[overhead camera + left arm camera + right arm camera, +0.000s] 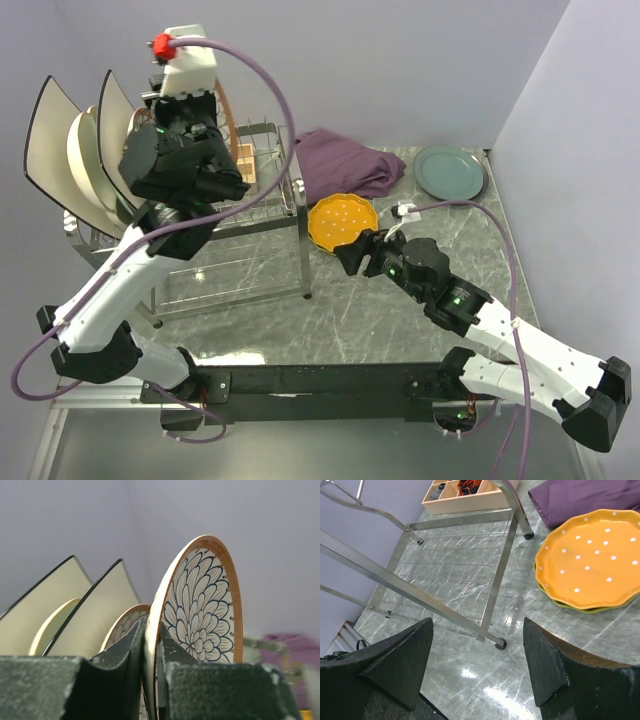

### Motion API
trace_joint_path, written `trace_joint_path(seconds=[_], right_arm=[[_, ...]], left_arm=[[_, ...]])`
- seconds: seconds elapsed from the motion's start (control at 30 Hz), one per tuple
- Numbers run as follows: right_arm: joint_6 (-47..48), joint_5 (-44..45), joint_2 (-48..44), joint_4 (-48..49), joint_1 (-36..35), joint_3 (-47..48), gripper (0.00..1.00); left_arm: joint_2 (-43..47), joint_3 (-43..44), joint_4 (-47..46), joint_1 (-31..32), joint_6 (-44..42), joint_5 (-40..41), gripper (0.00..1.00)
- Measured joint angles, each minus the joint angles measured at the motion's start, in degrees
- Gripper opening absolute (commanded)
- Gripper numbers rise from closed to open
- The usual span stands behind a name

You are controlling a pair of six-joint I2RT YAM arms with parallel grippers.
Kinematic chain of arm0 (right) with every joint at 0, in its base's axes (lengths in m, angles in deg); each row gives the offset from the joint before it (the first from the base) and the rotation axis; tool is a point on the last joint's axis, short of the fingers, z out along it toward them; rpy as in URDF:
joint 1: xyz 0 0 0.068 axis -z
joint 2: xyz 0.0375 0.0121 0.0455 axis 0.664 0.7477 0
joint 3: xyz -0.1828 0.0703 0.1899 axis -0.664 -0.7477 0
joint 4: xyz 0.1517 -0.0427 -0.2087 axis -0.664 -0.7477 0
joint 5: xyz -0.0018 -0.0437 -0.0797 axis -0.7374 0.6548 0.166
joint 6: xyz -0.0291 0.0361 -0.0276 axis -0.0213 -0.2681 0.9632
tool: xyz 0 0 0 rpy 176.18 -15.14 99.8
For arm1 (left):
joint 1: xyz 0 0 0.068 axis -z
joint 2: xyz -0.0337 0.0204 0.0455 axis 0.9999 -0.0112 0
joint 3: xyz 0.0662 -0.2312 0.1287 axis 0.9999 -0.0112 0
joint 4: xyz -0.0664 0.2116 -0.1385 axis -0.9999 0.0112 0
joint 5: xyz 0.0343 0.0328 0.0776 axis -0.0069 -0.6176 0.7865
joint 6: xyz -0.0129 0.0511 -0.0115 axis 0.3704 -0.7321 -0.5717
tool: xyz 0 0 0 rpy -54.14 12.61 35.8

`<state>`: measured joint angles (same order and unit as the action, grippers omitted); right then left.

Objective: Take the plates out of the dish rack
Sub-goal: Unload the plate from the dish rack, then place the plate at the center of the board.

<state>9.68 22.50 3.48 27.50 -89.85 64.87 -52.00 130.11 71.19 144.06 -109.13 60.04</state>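
Note:
My left gripper (150, 645) is shut on the rim of a brown-patterned plate (200, 610), which stands upright at the top of the dish rack (270, 215). Behind it stand another patterned plate (122, 625), two white square plates (107, 610) (50, 140) and a round cream plate (85, 165). My right gripper (477, 645) hovers open and empty over the table, beside the rack's leg (497, 642). An orange dotted plate (592, 557) lies on a lime-yellow plate (580, 607) on the table. A teal-green plate (449, 172) lies at the back right.
A purple cloth (345, 160) is bunched behind the orange plate. A small wooden compartment box (462, 492) sits behind the rack's lower tier. Grey walls close in the back and right.

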Motion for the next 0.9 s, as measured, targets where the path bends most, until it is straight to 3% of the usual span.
trace_joint_path(seconds=[0.17,0.4,0.67,0.9], right_arm=[[-0.02,0.52,-1.86,-0.59,0.00,0.00,0.79],[-0.98,1.20,-8.90,-0.76,0.00,0.04,0.79],[-5.07,0.90,-19.43,0.20,0.00,0.39,0.81],[-8.24,1.42,-25.31,5.66,0.00,0.46,0.83]], left_arm=[[1.99,4.42,13.14,0.92,17.14,-5.99,0.01],[8.02,4.33,27.47,0.96,41.44,-21.44,0.01],[11.69,-5.57,30.95,0.96,61.37,-42.29,0.01],[9.70,-15.63,31.10,1.07,68.87,-54.34,0.01]])
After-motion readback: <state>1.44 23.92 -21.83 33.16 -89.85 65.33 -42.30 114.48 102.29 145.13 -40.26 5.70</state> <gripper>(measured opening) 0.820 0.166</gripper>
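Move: The brown-rimmed plate already sits in the left fingers over the rack, its middle some 12 cm ahead of, 29 cm left of and 36 cm above the open right gripper. That gripper is about 31 cm right of, 4 cm behind and 32 cm below the left hand. The orange plate on the counter is 17 cm ahead and 29 cm right of the left hand, 57 cm below; the still-racked patterned plate is 8 cm left, 3 cm ahead and 15 cm down. The brown-rimmed plate, still pinched at its rim, is lifted about 4 cm, then swung roughly 19 cm to the right and down past its starting height by the left hand, which turns some 60 degrees clockwise and rolls its right side up. The right hand, wide open, rises 15 cm while backing off and going right, rolling left side up. ##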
